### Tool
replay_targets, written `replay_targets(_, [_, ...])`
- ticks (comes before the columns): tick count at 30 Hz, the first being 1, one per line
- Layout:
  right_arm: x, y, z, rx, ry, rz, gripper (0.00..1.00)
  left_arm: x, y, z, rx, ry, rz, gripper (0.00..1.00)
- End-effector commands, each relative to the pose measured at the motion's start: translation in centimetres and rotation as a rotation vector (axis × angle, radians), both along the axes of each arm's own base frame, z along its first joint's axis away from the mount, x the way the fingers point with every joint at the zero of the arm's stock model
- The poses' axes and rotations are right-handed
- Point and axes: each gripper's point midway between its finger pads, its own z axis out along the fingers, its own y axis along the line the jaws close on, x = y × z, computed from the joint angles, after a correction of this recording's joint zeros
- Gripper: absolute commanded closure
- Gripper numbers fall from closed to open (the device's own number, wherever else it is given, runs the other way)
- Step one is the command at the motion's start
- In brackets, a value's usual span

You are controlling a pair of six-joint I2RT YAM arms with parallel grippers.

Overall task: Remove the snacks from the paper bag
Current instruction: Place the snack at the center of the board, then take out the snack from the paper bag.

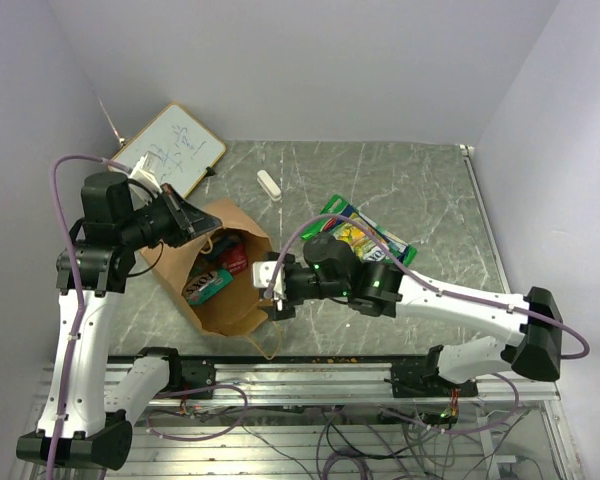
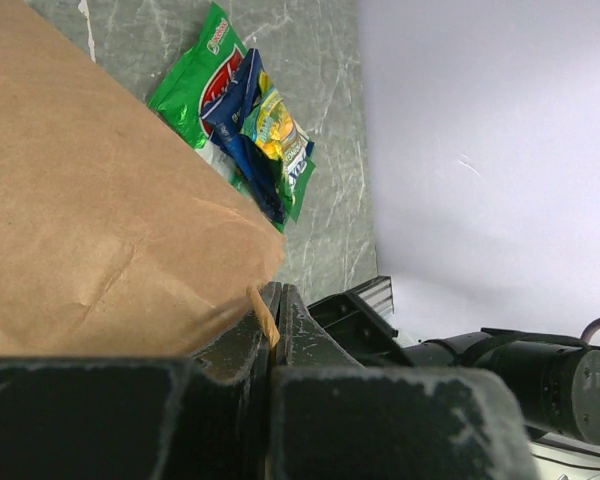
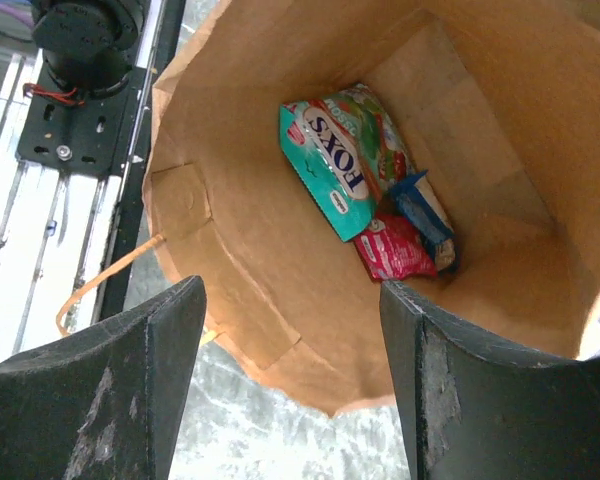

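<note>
The brown paper bag (image 1: 230,310) lies on the table with its mouth held open. My left gripper (image 1: 210,226) is shut on a strip of the bag's rim (image 2: 263,318) at its upper left. My right gripper (image 1: 272,288) hovers open just over the bag's right rim, its fingers (image 3: 170,340) empty. Inside the paper bag (image 3: 240,230) lie a teal Fox's packet (image 3: 338,160), a small red packet (image 3: 395,248) and a blue packet (image 3: 425,212). Other snacks (image 1: 365,235) sit in a pile on the table right of the bag, green, blue and multicoloured (image 2: 242,110).
A wood-framed whiteboard (image 1: 170,150) leans at the back left. A small white block (image 1: 269,184) lies behind the bag. The arms' metal rail (image 1: 310,375) runs along the near edge, and walls close the back and sides.
</note>
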Motion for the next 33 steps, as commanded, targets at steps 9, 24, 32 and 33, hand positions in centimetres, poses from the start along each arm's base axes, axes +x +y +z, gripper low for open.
replay_targets(9, [2.0,6.1,-4.1,-0.047,-0.313,0.170,0.32,-0.7,0.1,0.0,0.015,0.010,-0.006,0.93])
replay_targets(24, [4.7,13.2,-11.6,-0.082,-0.413,0.244,0.30,-1.0,-0.7,-0.3,0.014,-0.001,-0.094,0.93])
replay_targets(32, [5.7,13.5,-14.7,-0.126,-0.409,0.241,0.28,-1.3,-0.6,-0.2,0.053,0.019,-0.125,0.93])
replay_targets(33, [5.8,13.6,-14.5,-0.123,-0.413,0.238,0.28,-1.3,-0.6,-0.3,0.051,0.025,-0.125,0.93])
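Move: The right hand hovers at the bag's open mouth, fingers pointing left. The teal Fox's pack inside lies about 15 cm to its left, 8 cm ahead and some 19 cm below. The red packet is about 12 cm ahead and 10 cm left, and the small blue packet about 12 cm ahead and 14 cm left, both at a similar depth. From the left hand, the Fox's pack lies some 29 cm below, 3 cm back and 4 cm left. Down and to the left, with a little forward, the right hand reaches about 20 cm through the mouth into the paper bag towards the Fox's pack, sinking first, then going left, then sinking again. It rolls some 20 degrees about its fingers and dips them slightly; they stay wide open, short of the pack. The left hand keeps its pinch on the bag's handle, sagging about a centimetre. ##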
